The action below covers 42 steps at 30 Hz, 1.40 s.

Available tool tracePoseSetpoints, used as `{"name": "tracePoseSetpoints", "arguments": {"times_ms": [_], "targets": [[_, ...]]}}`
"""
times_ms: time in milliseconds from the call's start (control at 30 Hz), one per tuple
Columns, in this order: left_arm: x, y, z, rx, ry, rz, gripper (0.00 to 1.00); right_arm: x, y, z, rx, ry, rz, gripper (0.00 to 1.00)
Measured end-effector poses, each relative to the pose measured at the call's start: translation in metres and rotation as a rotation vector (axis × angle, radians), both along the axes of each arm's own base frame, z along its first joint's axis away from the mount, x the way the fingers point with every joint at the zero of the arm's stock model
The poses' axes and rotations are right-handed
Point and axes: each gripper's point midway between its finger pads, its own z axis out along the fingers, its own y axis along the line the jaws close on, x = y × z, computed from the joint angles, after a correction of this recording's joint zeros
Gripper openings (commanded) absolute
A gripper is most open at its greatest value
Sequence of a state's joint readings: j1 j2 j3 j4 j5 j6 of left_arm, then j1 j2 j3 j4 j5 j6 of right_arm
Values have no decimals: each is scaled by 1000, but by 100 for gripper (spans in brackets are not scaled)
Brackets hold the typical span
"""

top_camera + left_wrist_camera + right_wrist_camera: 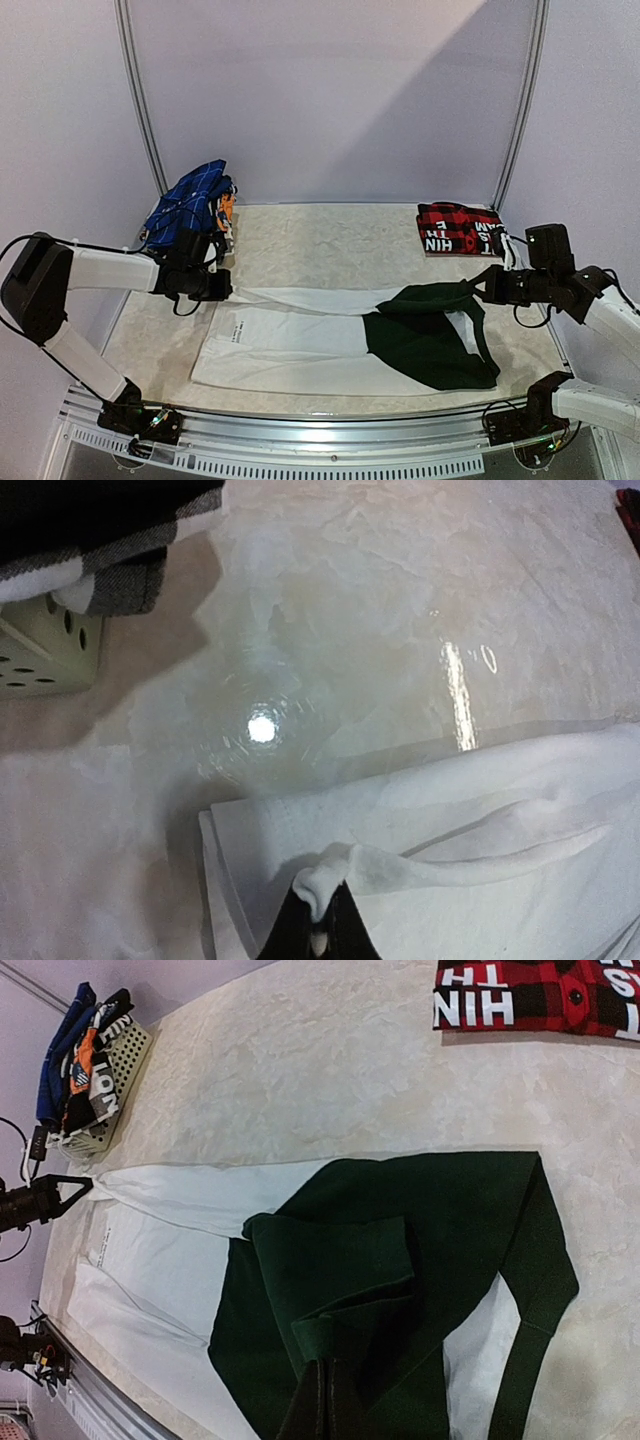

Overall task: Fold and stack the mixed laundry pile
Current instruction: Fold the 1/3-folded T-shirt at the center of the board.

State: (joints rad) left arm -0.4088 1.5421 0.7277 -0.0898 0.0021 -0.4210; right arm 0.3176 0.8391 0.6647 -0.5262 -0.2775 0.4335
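Observation:
A white T-shirt (300,345) with dark green parts (430,335) lies spread across the table's front half. My left gripper (228,288) is shut on a pinched white corner (325,875) at the shirt's far left edge, lifted a little off the cloth. My right gripper (482,287) is shut on a fold of the dark green part (345,1335) at the right. A folded red-and-black plaid shirt (460,229) with white lettering lies at the back right. The rest of the mixed laundry pile, with a blue checked cloth (188,200) on top, fills the basket at back left.
A small white lattice basket (115,1070) stands at the back left corner, near the left arm. Two straight metal posts rise at the back corners of the table. The table's front metal edge (320,425) runs between the arm bases.

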Motion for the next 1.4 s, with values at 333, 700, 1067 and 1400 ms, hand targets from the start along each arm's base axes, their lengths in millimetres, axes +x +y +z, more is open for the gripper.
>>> {"name": "tracePoseSetpoints", "arguments": {"times_ms": [333, 700, 1067, 1400], "targets": [[-10, 4, -8, 21, 13, 9, 6, -4, -12, -20, 2, 68, -103, 0], [-19, 14, -13, 39, -1, 46, 7, -26, -25, -47, 21, 137, -190, 0], [-16, 17, -1, 27, -48, 74, 3, -29, -29, -15, 55, 66, -211, 0], [-24, 20, -4, 20, -42, 82, 6, -39, -33, -5, 80, 48, -231, 0]]}}
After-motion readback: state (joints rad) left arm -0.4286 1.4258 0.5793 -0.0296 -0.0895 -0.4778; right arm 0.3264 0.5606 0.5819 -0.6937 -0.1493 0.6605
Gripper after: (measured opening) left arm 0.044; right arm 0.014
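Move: Both hands pinch the T-shirt's far edge, and it is going to the near edge. The near left corner lies about 25 cm back from the left hand, 4 cm left and 4 cm below. The basket stands 17 cm ahead and 11 cm left. From the right hand, the near right corner is some 16 cm back, 4 cm right and 16 cm below; the red plaid stack lies 31 cm ahead, 7 cm right and 15 cm below. Still pinching the white and green ends of the far edge, the hands draw it back towards the shirt's near edge while spreading about 5 cm apart. The right hand sinks nearly 5 cm as it goes back and outward, turning clockwise, then rises almost as far again; the left goes slightly back and left, dipping and lifting a little. ##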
